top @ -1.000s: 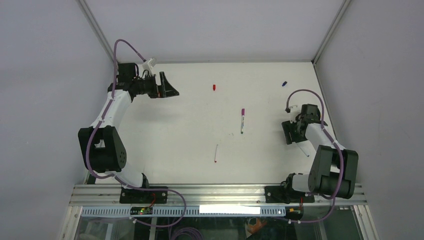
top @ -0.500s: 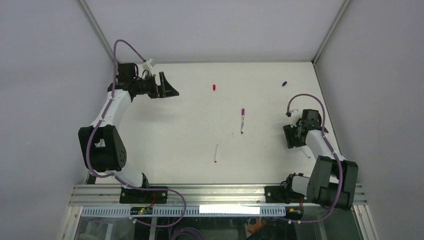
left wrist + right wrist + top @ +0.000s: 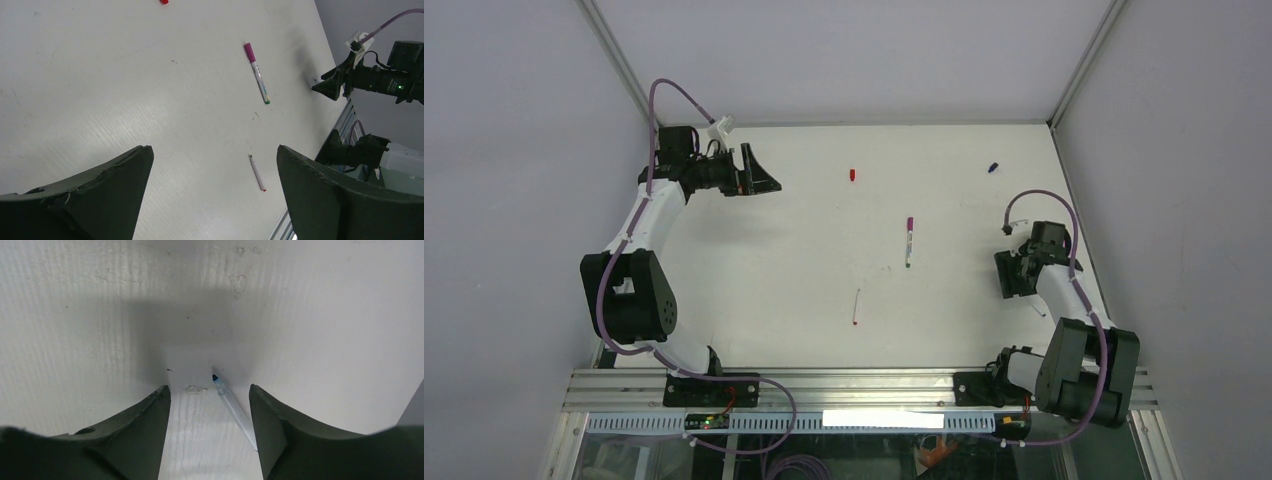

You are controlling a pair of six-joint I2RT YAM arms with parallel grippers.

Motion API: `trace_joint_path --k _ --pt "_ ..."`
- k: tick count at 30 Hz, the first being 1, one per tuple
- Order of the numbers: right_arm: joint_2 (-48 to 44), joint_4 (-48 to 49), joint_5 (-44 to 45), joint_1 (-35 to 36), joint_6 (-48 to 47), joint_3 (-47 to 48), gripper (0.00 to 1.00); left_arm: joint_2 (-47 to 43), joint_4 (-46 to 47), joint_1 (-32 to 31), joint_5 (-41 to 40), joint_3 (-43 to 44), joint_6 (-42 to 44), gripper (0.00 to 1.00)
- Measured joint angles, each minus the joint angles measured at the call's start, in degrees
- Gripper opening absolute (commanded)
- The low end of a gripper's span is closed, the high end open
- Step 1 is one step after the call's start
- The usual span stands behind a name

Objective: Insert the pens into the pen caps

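Observation:
A thin clear pen (image 3: 232,405) with a dark blue tip lies on the white table between my right gripper's (image 3: 208,387) open fingers, close to the right-hand finger and not pinched. In the top view that right gripper (image 3: 1006,274) hangs low at the table's right side. A pen wearing the magenta cap (image 3: 908,240) lies mid-table, and a red-tipped pen (image 3: 856,306) lies nearer the front. The red cap (image 3: 852,174) and the blue cap (image 3: 992,167) sit toward the back. My left gripper (image 3: 762,170) is wide open and holds nothing at the back left.
The left wrist view looks across the table (image 3: 125,90) at the capped pen (image 3: 257,75), the red-tipped pen (image 3: 257,172) and the right arm (image 3: 372,80). Grey walls and aluminium posts border the table, and a metal rail (image 3: 854,385) runs along its near edge.
My right gripper has drawn back slightly toward the near right over the blue-tipped pen, and its jaws narrowed a little, then widened slightly. The left arm has not moved.

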Motion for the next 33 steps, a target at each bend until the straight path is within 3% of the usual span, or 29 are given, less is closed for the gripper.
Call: trace_joint_path --k 16,33 --pt "-2.1 -0.6 3.1 -1.2 0.2 -1.3 0.54 0.7 0.7 0.6 0.4 0.0 0.0 0.99" --pt "0.7 -3.0 -0.2 -1.3 -0.8 0.6 0.34 0.8 0.9 1.0 1.4 0.0 -0.1 0.99"
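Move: The uncapped pen lies just under the right hand, its middle about 2 cm back, 3 cm to the right and 2 cm below. From the same hand, the capped purple pen is some 13 cm ahead and 31 cm left, the blue cap about 34 cm ahead and 8 cm left. For the left hand, the uncapped pen is roughly 75 cm right, 18 cm back and 19 cm below. Right hand edges 1 cm back, sways 1 cm right then returns left, narrowing its fingers around the uncapped pen. ##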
